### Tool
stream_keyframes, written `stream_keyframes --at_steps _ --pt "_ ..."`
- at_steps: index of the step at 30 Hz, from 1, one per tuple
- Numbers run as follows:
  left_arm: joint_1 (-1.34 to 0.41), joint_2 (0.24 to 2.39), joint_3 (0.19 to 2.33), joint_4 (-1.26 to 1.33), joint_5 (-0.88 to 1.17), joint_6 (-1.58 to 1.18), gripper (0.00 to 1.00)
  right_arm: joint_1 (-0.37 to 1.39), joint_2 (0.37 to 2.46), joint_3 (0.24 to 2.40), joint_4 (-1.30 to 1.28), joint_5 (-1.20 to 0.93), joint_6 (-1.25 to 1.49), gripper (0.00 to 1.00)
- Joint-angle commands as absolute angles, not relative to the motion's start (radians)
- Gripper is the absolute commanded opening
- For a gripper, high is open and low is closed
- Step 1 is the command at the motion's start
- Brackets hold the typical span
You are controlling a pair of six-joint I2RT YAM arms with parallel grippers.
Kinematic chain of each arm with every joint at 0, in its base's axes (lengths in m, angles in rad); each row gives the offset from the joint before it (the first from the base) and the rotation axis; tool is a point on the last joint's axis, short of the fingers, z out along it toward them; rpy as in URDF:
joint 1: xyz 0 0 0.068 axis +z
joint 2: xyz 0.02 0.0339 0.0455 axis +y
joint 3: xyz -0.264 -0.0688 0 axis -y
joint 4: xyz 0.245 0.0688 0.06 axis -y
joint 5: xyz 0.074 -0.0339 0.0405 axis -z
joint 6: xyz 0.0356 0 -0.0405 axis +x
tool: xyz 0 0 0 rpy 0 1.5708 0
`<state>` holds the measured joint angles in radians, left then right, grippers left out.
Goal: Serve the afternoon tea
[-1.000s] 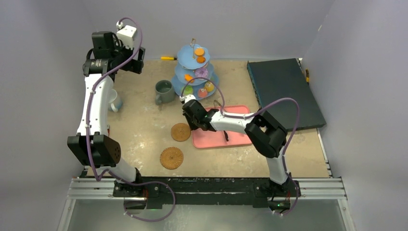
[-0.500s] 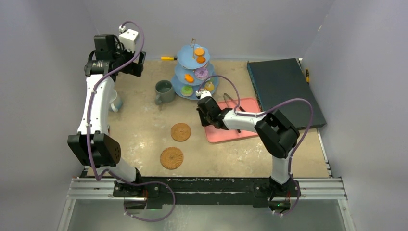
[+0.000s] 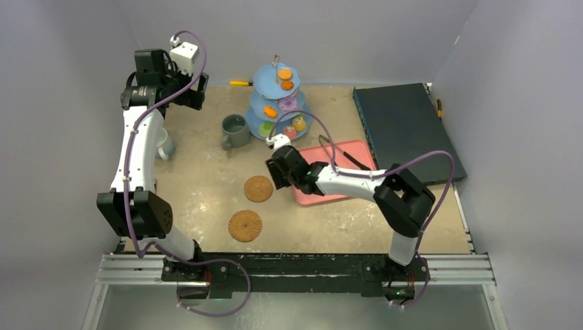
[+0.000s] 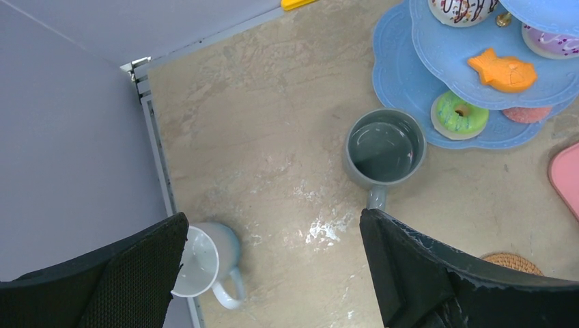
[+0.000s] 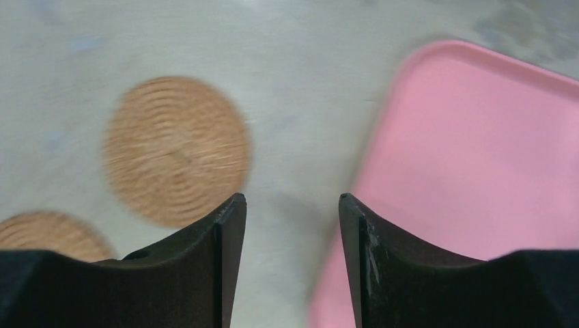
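Observation:
The blue three-tier stand (image 3: 280, 103) at the back holds several small doughnuts and cakes; in the left wrist view a green doughnut (image 4: 461, 113) and an orange fish-shaped cake (image 4: 502, 68) lie on the stand (image 4: 437, 48). The grey-green mug (image 3: 235, 130) (image 4: 384, 147) stands left of it. The white mug (image 3: 163, 144) (image 4: 201, 260) is by the left wall. Two woven coasters (image 3: 258, 188) (image 3: 245, 225) lie mid-table. My left gripper (image 3: 198, 91) (image 4: 273, 225) hangs open high above the mugs. My right gripper (image 3: 273, 176) (image 5: 292, 201) is open and empty, low between the nearer coaster (image 5: 176, 150) and the pink tray.
The pink tray (image 3: 340, 180) (image 5: 478, 150) lies tilted right of the coasters with black tongs (image 3: 344, 155) on its far part. A dark slab (image 3: 405, 130) fills the back right. A yellow object (image 3: 240, 83) lies by the back wall.
My right gripper moved right with the tray, then came back left to the tray's left edge, and its jaws opened. The pink tray turned and shifted right. The left arm barely moved.

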<state>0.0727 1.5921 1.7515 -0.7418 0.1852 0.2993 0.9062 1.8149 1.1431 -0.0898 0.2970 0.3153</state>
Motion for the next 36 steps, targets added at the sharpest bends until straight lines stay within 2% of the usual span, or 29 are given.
stream_keyframes --at_steps 1,7,13,22,30,36 --pt "0.084 1.58 1.753 -0.736 0.182 0.306 0.97 1.031 1.767 1.19 -0.03 0.221 0.26 0.54" --pt "0.084 1.584 1.765 -0.742 0.178 0.309 0.97 1.151 1.723 1.089 0.089 0.091 0.2 0.41" --pt "0.084 1.595 1.756 -0.748 0.175 0.297 0.97 1.194 1.709 0.996 0.216 -0.058 0.159 0.34" --pt "0.084 1.603 1.774 -0.763 0.15 0.302 0.97 1.213 1.838 1.036 0.204 -0.164 0.063 0.22" --pt "0.084 1.608 1.784 -0.784 0.124 0.301 0.97 1.234 1.949 1.081 0.225 -0.115 0.054 0.22" --pt "0.084 1.578 1.787 -0.799 0.12 0.299 0.97 1.233 2.062 1.196 0.238 -0.051 0.1 0.2"
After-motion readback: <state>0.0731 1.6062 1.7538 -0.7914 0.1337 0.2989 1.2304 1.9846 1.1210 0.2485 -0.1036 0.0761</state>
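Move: Behind and to the left of the right hand, the near coaster lies about 16 cm back, 12 cm left and some 4 cm lower. The far coaster is closer, about 5 cm back and 8 cm left; the pink tray's middle sits roughly 15 cm to the hand's right, level with it. From the idle left hand, held high, the near coaster is some 29 cm back, 20 cm right and 28 cm below. Sweeping back and left off the tray's side, the right hand passes over the far coaster to the near one, roughly 18 cm back and 11 cm left, turning counter-clockwise some 45 degrees as its half-open fingers close to a narrow gap. It then sinks about 5 cm, sets its fingertips on the near coaster and drags it left about 4 cm, drifting slightly forward. ##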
